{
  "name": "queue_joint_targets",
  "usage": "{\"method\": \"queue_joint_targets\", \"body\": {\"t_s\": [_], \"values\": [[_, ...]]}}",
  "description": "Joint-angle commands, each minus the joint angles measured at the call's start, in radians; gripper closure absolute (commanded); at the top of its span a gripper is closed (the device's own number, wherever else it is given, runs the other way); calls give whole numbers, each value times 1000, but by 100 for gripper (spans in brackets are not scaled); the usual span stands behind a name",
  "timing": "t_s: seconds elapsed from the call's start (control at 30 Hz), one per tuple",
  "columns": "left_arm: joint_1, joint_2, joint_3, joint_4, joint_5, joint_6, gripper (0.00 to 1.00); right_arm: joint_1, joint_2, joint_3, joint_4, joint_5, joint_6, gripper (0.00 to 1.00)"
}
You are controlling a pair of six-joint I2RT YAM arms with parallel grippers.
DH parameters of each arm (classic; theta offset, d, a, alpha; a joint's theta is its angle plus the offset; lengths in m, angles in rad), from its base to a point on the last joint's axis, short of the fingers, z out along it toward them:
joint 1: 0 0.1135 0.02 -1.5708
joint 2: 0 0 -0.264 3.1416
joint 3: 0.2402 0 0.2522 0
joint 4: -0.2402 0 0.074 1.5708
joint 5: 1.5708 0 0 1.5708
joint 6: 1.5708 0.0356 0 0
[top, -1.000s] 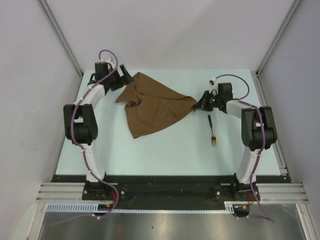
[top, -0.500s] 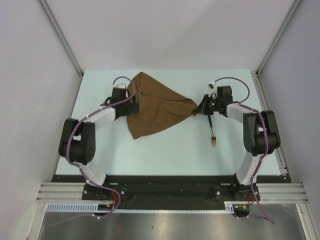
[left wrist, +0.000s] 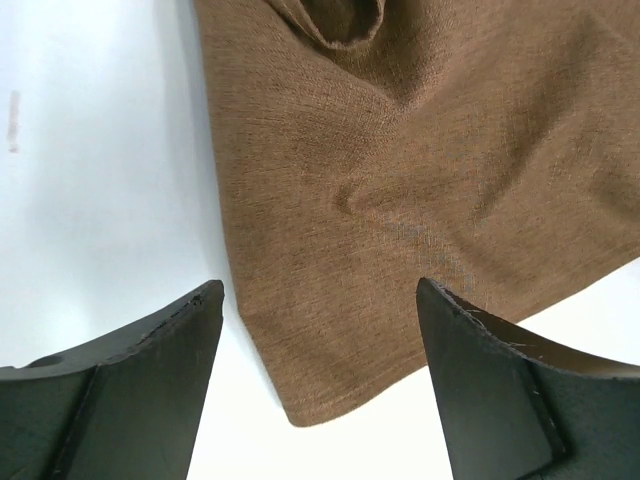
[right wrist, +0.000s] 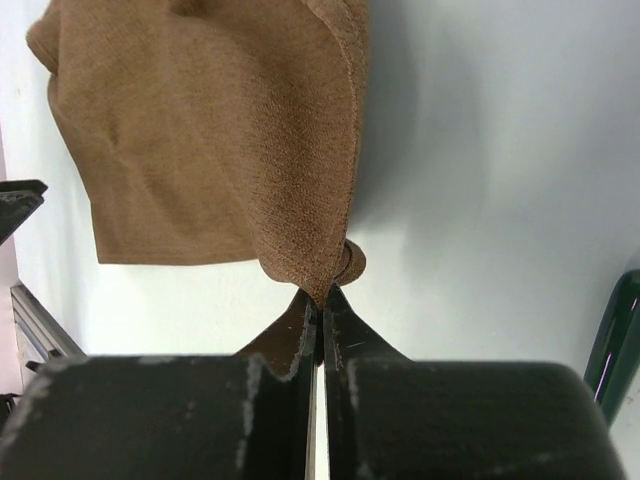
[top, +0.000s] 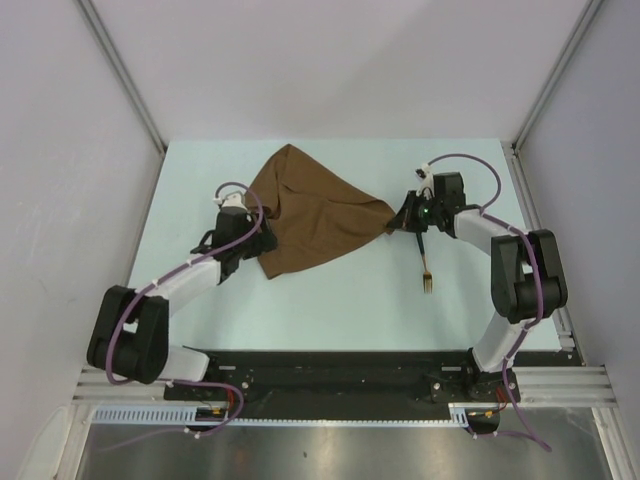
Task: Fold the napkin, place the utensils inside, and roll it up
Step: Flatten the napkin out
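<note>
The brown napkin (top: 310, 210) lies rumpled across the middle of the pale table. My right gripper (top: 393, 222) is shut on its right corner, the cloth pinched between the fingertips in the right wrist view (right wrist: 322, 292). My left gripper (top: 262, 245) is open, its jaws wide apart, at the napkin's near left corner; in the left wrist view (left wrist: 320, 300) that corner (left wrist: 300, 405) lies between the fingers, untouched. The fork (top: 424, 262), dark handle and gold tines, lies on the table just near of the right gripper, tines toward the near edge. Its dark handle (right wrist: 618, 330) shows at the right edge of the right wrist view.
The pale table (top: 340, 300) is boxed in by grey walls on the left, back and right. A black rail (top: 330, 365) with both arm bases runs along the near edge. Purple cables loop over both arms.
My left arm has swung from the napkin's far left edge toward the near side, down to its near left corner. The right gripper has held the right corner in place. The fork has not moved.
</note>
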Motion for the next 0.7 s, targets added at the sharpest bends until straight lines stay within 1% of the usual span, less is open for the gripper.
{"method": "queue_joint_targets", "body": {"t_s": [0.0,0.13,0.27,0.33,0.37,0.47,0.5,0.53,0.57,0.6,0.63,0.67], "values": [[-5,49,16,80,46,-40,18,14,-55,-13,-16,13,-23,100],[-7,104,17,75,28,-59,19,18,-71,-25,-14,14,-21,100],[-17,139,18,41,-40,-72,21,18,-75,-29,-23,11,-26,100],[-19,149,4,61,-28,-82,24,18,-77,-28,-26,11,-29,100],[-22,153,-2,104,-15,-85,25,18,-80,-29,-25,11,-29,100],[-30,188,-7,158,11,-85,57,18,-80,-28,-25,10,-26,100],[-30,191,12,156,17,-68,86,20,-81,-28,-26,8,-24,100],[-30,184,29,141,9,-54,97,20,-86,-28,-28,7,-23,100],[-33,170,52,74,-7,-37,100,26,-91,-26,-38,8,-26,100],[-34,144,108,25,-30,5,100,28,-95,-26,-45,13,-29,100],[-40,118,139,-32,-97,35,100,34,-106,-26,-54,19,-37,100],[-50,68,176,-136,-121,67,100,37,-110,-26,-71,25,-41,100]]}}
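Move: The napkin's left edge, at the spot to grip, lies about 5 cm below the open left gripper and 1 cm to its right. The napkin's near-left corner is some 5 cm back, 1 cm right and 6 cm down; a loose flap along the same edge lies about 8 cm ahead, 1 cm left and 6 cm down. From the right gripper, already holding the right corner, that left edge is roughly 27 cm left, 5 cm back and 6 cm lower; the fork is 8 cm right, 8 cm back and 7 cm below. Lower the left gripper almost straight down, about 4.5 cm, onto the napkin's left edge just ahead of its near corner, easing barely 1 cm right and tipping the fingers some 5 degrees further down. Once down, snap the fingers shut to pinch the edge. Keep the right corner clamped and let the right hand ease back about 1.5 cm. ##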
